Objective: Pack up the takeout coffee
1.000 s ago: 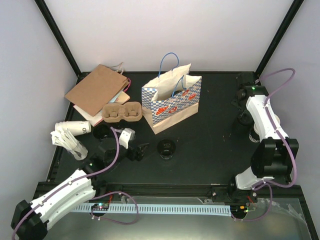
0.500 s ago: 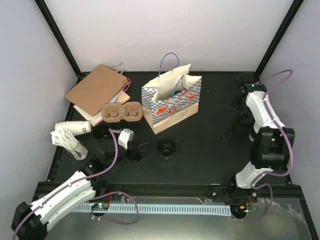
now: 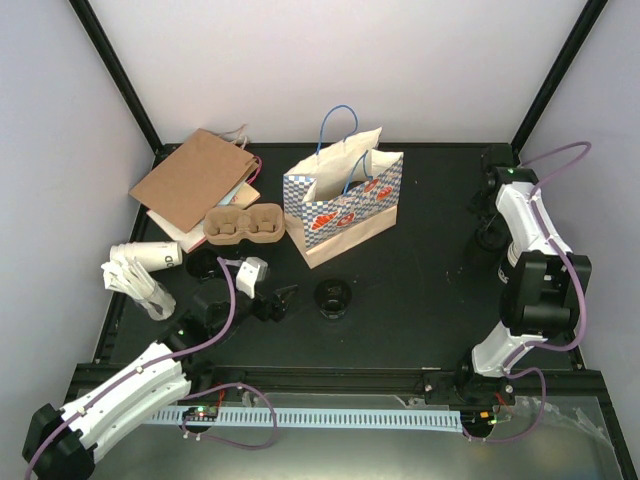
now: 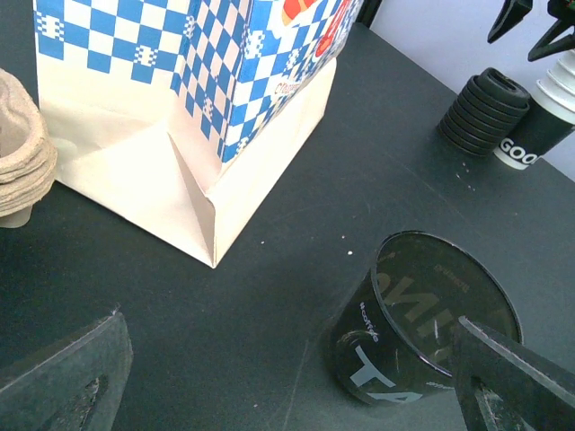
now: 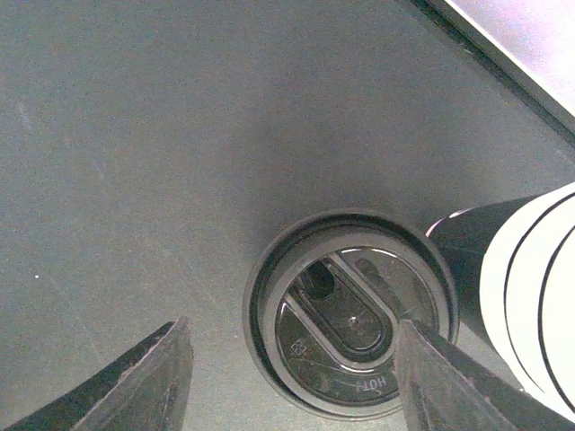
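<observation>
A black open-topped takeout coffee cup point(image 4: 422, 328) stands on the dark table, in front of the blue-and-white checked bag point(image 4: 180, 90). My left gripper point(image 4: 289, 319) is open, low in front of the bag's corner. Its right finger point(image 4: 512, 386) is just beside the cup, which I see in the top view point(image 3: 332, 297) too. At the far right my right gripper point(image 5: 292, 328) is open above a black lid point(image 5: 350, 314) that tops a stack. The lid lies between its fingers, the right finger point(image 5: 458, 377) overlapping the rim and the left finger apart from it.
A black-and-white cup point(image 5: 530, 287) stands right beside the lid stack. A cardboard cup carrier point(image 3: 243, 225) sits left of the bag. Flat brown bags point(image 3: 195, 180) lie at the back left. White cups point(image 3: 140, 272) lie tipped on the left.
My right arm has shifted slightly toward the back right corner and its jaws have narrowed a little around the lid. The left arm has barely moved.
</observation>
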Robot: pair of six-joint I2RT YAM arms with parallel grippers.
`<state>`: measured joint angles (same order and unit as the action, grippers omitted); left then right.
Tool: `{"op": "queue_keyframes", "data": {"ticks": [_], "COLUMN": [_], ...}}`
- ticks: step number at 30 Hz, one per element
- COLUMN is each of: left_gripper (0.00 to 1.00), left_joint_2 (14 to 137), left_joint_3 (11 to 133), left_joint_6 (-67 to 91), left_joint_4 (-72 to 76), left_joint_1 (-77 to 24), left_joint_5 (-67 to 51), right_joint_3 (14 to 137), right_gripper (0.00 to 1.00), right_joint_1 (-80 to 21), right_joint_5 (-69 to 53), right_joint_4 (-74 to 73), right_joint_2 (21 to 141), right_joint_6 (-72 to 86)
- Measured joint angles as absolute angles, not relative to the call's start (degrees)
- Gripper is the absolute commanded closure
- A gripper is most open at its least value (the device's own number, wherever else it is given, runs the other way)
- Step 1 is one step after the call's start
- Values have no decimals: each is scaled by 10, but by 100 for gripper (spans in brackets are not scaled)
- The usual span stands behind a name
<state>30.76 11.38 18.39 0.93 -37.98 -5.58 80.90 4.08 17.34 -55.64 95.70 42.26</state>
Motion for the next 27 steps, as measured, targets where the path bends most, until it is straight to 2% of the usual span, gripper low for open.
{"op": "queue_keyframes", "data": {"ticks": [2,6,7,11,13,27], "left_gripper": [1,1,1,1,1,1], "left_joint_2": [307,307,307,307,307,307], "left_joint_3": [114,114,114,114,114,114], "left_joint_6": [184,184,184,184,184,184], "left_joint_4": [9,10,10,10,10,10], "left_joint_1": [-380,-380,-380,-380,-380,-380], "left_joint_5": [-56,-56,-56,-55,-55,-53], "right_joint_3": [809,809,809,809,809,809], "right_gripper": [43,45,49,51,55,58], "right_joint_1": [43,45,45,46,47,56], "right_joint_5": [172,166,166,163,162,159], "right_joint_4": [-555,-552,-552,-549,-547,-532], "right_joint_2": [957,958,958,962,967,1017], "right_joint_6": [421,419,419,419,419,419]}}
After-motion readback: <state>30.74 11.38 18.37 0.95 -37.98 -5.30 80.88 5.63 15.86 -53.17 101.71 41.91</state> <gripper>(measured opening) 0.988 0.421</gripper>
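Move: The stack of black lids stands just below the right hand, its middle about 3 cm right, 2 cm back and 8 cm down. The paper cup stack is some 9 cm right and 7 cm back of the hand, the paper bag roughly 30 cm left and level with it. From the left hand the lid stack lies about 48 cm right and 14 cm ahead, some 7 cm lower. The right fingers close partway, then sink about 3.5 cm towards the lid stack's forward-left rim, tips straddling it. ##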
